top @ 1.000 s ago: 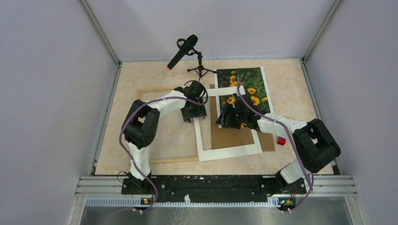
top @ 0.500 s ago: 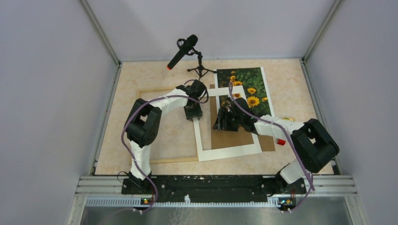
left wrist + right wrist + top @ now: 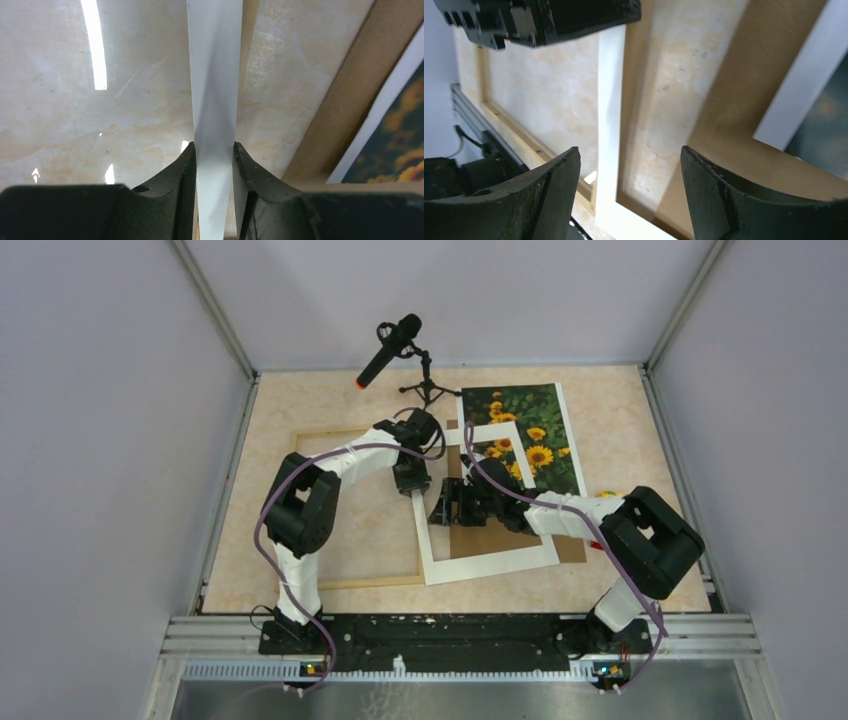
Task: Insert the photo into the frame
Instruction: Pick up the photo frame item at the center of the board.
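Note:
The sunflower photo (image 3: pixel 522 430) lies face up at the back right, its near part under the white cardboard mat (image 3: pixel 487 562). The light-wood frame (image 3: pixel 335 431) lies flat on the left, with the mat's left strip over its right side. My left gripper (image 3: pixel 413 483) is shut on that white strip (image 3: pixel 214 75) of the mat. My right gripper (image 3: pixel 442 508) hovers open over the mat's window, with nothing between its fingers (image 3: pixel 555 190). A corner of the photo (image 3: pixel 395 150) shows in the left wrist view, and an edge of the photo (image 3: pixel 828 117) in the right wrist view.
A brown backing board (image 3: pixel 500 535) lies under the mat. A microphone (image 3: pixel 390 348) on a small tripod (image 3: pixel 428 390) stands at the back, close to the photo's far corner. Grey walls enclose the table on three sides.
My left gripper has closed on the mat's left strip. My right gripper has moved left off the photo to above the mat's window, and its jaws have opened wider.

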### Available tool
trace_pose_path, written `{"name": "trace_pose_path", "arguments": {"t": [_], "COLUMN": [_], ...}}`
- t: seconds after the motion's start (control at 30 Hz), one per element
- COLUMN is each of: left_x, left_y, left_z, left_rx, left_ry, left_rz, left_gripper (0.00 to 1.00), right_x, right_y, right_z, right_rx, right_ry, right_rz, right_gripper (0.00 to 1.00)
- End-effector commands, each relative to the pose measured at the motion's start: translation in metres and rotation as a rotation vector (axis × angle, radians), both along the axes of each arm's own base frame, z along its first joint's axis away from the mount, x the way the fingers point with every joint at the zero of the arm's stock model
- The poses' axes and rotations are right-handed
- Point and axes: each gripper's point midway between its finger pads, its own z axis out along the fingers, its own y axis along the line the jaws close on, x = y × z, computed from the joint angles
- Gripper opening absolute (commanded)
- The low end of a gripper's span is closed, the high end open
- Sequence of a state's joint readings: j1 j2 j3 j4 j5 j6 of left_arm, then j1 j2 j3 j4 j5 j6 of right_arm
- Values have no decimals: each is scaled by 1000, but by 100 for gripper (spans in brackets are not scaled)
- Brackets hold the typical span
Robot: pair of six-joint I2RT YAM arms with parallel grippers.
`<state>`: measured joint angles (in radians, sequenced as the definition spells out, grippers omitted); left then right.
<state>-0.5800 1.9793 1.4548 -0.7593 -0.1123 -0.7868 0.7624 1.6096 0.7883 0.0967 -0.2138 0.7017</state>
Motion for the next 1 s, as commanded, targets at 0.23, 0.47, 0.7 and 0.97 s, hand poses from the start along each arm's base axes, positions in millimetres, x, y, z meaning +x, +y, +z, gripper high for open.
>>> {"name": "trace_pose_path", "arguments": {"t": [0.23, 0.47, 0.7, 0.97], "left_x": [-15, -21, -28, -40], "left_y": [-2, -4, -17, 2], "left_z": [74, 83, 112, 156], "left_rx": [-131, -162, -310, -514], "left_ry": [-115, -120, -180, -296], "left_rz": [-48, -89, -199, -289], "left_gripper": [29, 30, 45, 90], "right_x": [10, 3, -7, -13], "right_y": [60, 71, 76, 72], "right_z": [58, 79, 93, 107], "right_rx": [353, 465, 595, 616], "right_ry": [-42, -61, -43, -68], "right_rz": [88, 153, 185, 198], "right_gripper": [61, 43, 10, 0]}}
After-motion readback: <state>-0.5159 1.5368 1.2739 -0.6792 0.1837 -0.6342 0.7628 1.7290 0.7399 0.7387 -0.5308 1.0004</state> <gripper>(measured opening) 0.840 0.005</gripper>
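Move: My left hand already grips the white mat, the photo frame item, by its left strip, a few centimetres above the board. The wooden frame's middle lies about 13 cm to its left and 4 cm back. From my open right hand the free stretch of that strip is some 5 cm to the left, level fore and aft, about 2 cm lower. The brown backing's middle is roughly 17 cm to the right and 3 ahead, and the photo some 18 right and 14 ahead. I raise the mat's left strip about 7 cm with my left hand, while my right hand goes left and up to it, some 7 cm each way, rolling about 30 degrees so its left side lifts. My right fingers shut on the strip just nearer the bases than the left grip; then my left hand opens wide, still rising and easing back. ##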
